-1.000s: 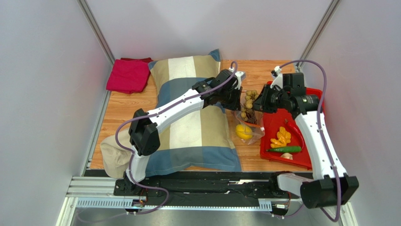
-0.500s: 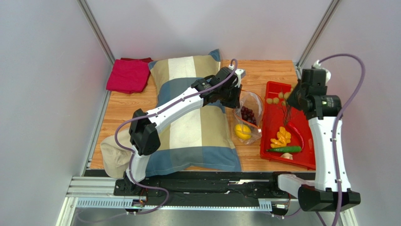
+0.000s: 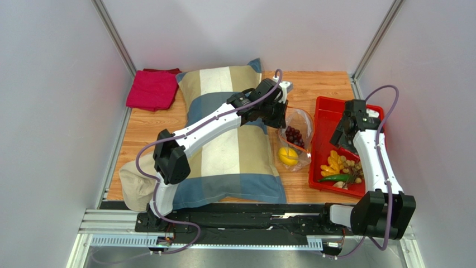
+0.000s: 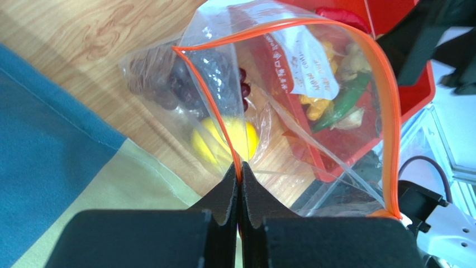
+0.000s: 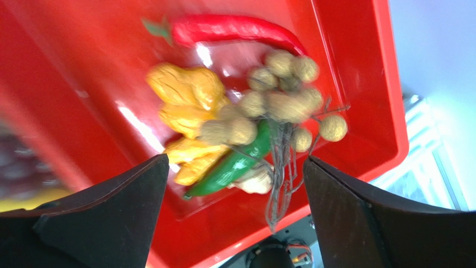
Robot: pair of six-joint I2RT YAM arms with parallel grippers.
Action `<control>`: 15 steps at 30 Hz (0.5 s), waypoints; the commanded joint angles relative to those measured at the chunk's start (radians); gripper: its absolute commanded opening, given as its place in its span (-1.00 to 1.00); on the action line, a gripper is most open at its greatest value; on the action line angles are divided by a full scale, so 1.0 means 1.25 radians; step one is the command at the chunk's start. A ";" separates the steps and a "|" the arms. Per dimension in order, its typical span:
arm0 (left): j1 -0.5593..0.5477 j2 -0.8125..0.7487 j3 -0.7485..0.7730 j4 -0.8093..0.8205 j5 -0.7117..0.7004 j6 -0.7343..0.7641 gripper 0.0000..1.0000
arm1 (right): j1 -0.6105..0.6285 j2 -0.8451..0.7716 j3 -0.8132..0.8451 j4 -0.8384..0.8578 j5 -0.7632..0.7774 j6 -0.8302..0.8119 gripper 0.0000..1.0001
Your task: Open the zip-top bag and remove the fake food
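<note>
The clear zip-top bag (image 3: 296, 139) lies on the wood between pillow and red tray, its orange zip strip (image 4: 385, 100) spread into an open loop. My left gripper (image 3: 281, 120) is shut on the strip's near edge (image 4: 240, 167). Inside the bag are purple grapes (image 3: 293, 135) and a yellow lemon (image 4: 223, 139). My right gripper (image 3: 342, 137) hangs open over the tray, empty (image 5: 234, 162). Below it lie fake food pieces: a beige berry bunch (image 5: 285, 100), orange bits (image 5: 184, 106), a green pepper (image 5: 240, 159) and a red chili (image 5: 234, 28).
The red tray (image 3: 327, 109) sits at the right by the wall. A large striped pillow (image 3: 223, 139) fills the middle left, with a beige cloth (image 3: 131, 187) under its near corner. A folded red cloth (image 3: 152, 89) lies at the far left.
My right gripper carried the beige berry bunch from the bag over to the tray, then opened; the bunch now lies in the tray. The left gripper kept its hold on the bag.
</note>
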 commanded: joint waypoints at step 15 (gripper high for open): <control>-0.003 0.002 0.059 0.016 0.017 0.015 -1.00 | 0.346 0.084 0.285 0.065 -0.449 0.021 -0.47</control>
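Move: The dark grapes in the open zip-top bag, the likely target, lie about 16 cm left of the right hand, 11 cm ahead and 11 cm lower. The yellow lemon lies about 19 cm left, 3 cm ahead and as low. The pinched rim is roughly 24 cm left, 7 cm ahead and 6 cm above. The walnuts in the tray lie 5 cm right, 2 cm back, 11 cm below. From the left hand the grapes are 5 cm ahead, 9 cm right and 19 cm down. The bag's open mouth draws the emptied right hand out of the red tray: first mainly up and forward, then sweeping left, ending some 20 cm left, 14 cm higher and 7 cm farther out, just dipping at the end. Its wide-open fingers narrow to about a third while the wrist turns roughly 35 degrees counter-clockwise and tilts to bring the fingertips towards the bag; the left hand keeps its pinch on the rim. ##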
